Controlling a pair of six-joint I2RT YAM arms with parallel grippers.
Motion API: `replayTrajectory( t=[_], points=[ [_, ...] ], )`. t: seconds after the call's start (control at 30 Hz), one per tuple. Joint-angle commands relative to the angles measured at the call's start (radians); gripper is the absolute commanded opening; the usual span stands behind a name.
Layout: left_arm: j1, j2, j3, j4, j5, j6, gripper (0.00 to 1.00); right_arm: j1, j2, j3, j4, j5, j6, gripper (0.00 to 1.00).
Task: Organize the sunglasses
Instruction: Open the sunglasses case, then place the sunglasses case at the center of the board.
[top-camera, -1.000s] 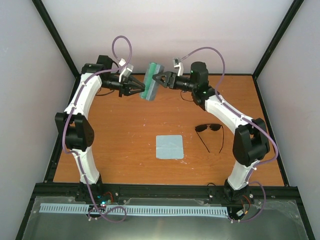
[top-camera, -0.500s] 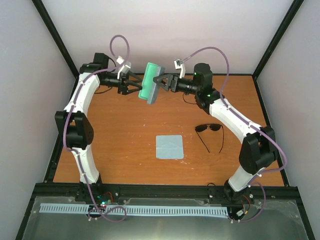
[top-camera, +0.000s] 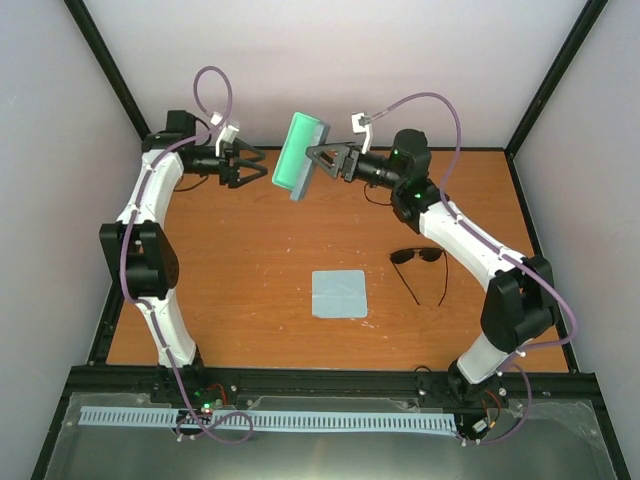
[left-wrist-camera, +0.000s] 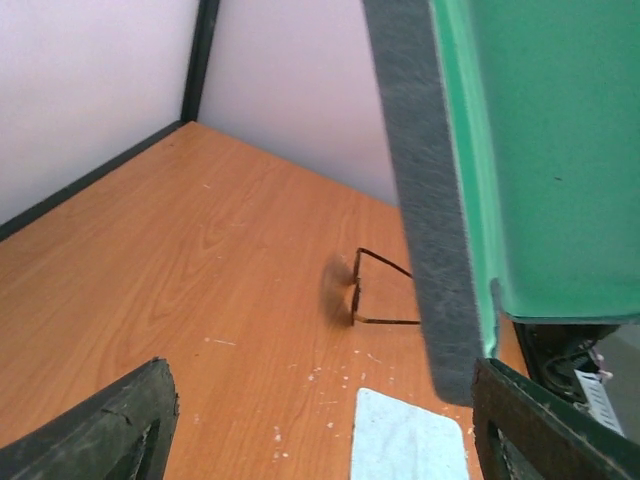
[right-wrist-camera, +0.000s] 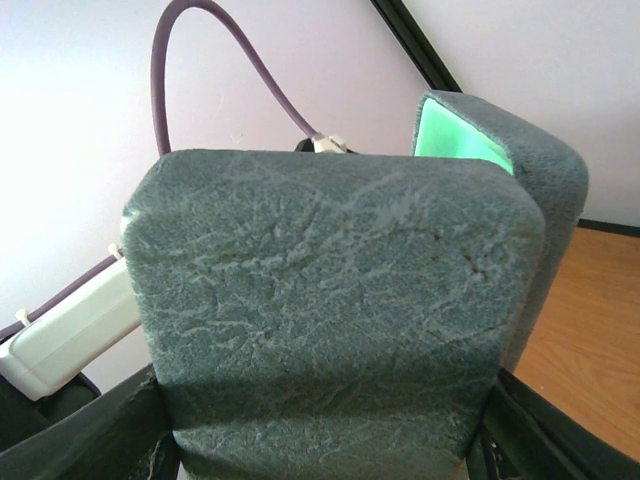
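The black sunglasses (top-camera: 420, 262) lie unfolded on the wooden table, right of centre; the left wrist view shows them far off (left-wrist-camera: 358, 290). My right gripper (top-camera: 318, 160) is shut on the blue-grey case (top-camera: 300, 155), holding it in the air near the back wall. The case stands open, its green lining (left-wrist-camera: 540, 150) facing left. In the right wrist view its textured outside (right-wrist-camera: 330, 300) fills the space between my fingers. My left gripper (top-camera: 254, 167) hangs open just left of the case, apart from it, with nothing between its fingers (left-wrist-camera: 140, 420).
A pale blue square cloth (top-camera: 339, 293) lies flat at the table's middle, left of the sunglasses, and shows low in the left wrist view (left-wrist-camera: 405, 440). Black frame rails edge the table (top-camera: 250, 260), with white walls close behind and to both sides.
My left gripper has opened, let go of the case and drawn back to the left. The case now hangs from the right gripper alone, slightly higher.
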Motion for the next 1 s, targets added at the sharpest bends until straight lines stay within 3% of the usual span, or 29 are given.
replayTrajectory(
  t=[0.0,0.3,0.5,0.63,0.73,0.8,0.83,0.87,0.97],
  points=[
    [-0.027,-0.013,0.037,-0.099,0.06,0.064,0.81,0.001,0.032,0.056,0.105,0.003,0.023,0.03],
    [-0.063,-0.003,0.041,-0.115,0.106,0.058,0.8,0.001,0.055,0.085,0.114,-0.001,0.023,0.03],
    [-0.082,0.005,0.033,-0.078,0.093,0.022,0.72,0.003,0.066,0.088,0.171,-0.018,0.063,0.03],
    [-0.09,0.01,0.032,-0.016,0.101,-0.044,0.45,0.003,0.08,0.107,0.165,-0.04,0.063,0.03],
    [-0.093,0.01,0.037,0.023,0.109,-0.09,0.39,0.003,0.087,0.113,0.16,-0.055,0.064,0.03],
    [-0.093,0.01,0.042,0.044,0.115,-0.116,0.29,0.004,0.089,0.109,0.155,-0.062,0.061,0.03],
    [-0.093,0.009,0.044,0.051,0.118,-0.129,0.21,0.004,0.089,0.105,0.149,-0.065,0.058,0.03],
    [-0.093,0.01,0.046,0.056,0.118,-0.137,0.06,0.004,0.088,0.101,0.145,-0.067,0.056,0.03],
    [-0.093,0.007,0.05,0.064,0.119,-0.153,0.01,0.004,0.081,0.079,0.139,-0.068,0.05,0.03]
  ],
)
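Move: The left hand, open, has the open sunglasses case about 8 cm to its right, some 3 cm back and 7 cm above; the grey rim near the case's lower end is closer to the fingers than that middle. From the left hand the cloth lies on the table about 26 cm back and 16 cm right, and the sunglasses about 21 cm back and 32 cm right, both some 30 cm below. The right hand still holds the case, whose middle is about 4 cm to its left and 3 cm above. The left hand brings its wide-open fingers to the right and back, about 4 cm in all and a touch upward, turning slightly clockwise, so that the case's near grey rim comes between them; in the latter half, with the hand slowing, the fingers close almost fully and pinch that rim near its lower end. The right hand keeps its grip on the case and eases it some 1.5 cm left towards the left fingers, rising by about 1 cm. ##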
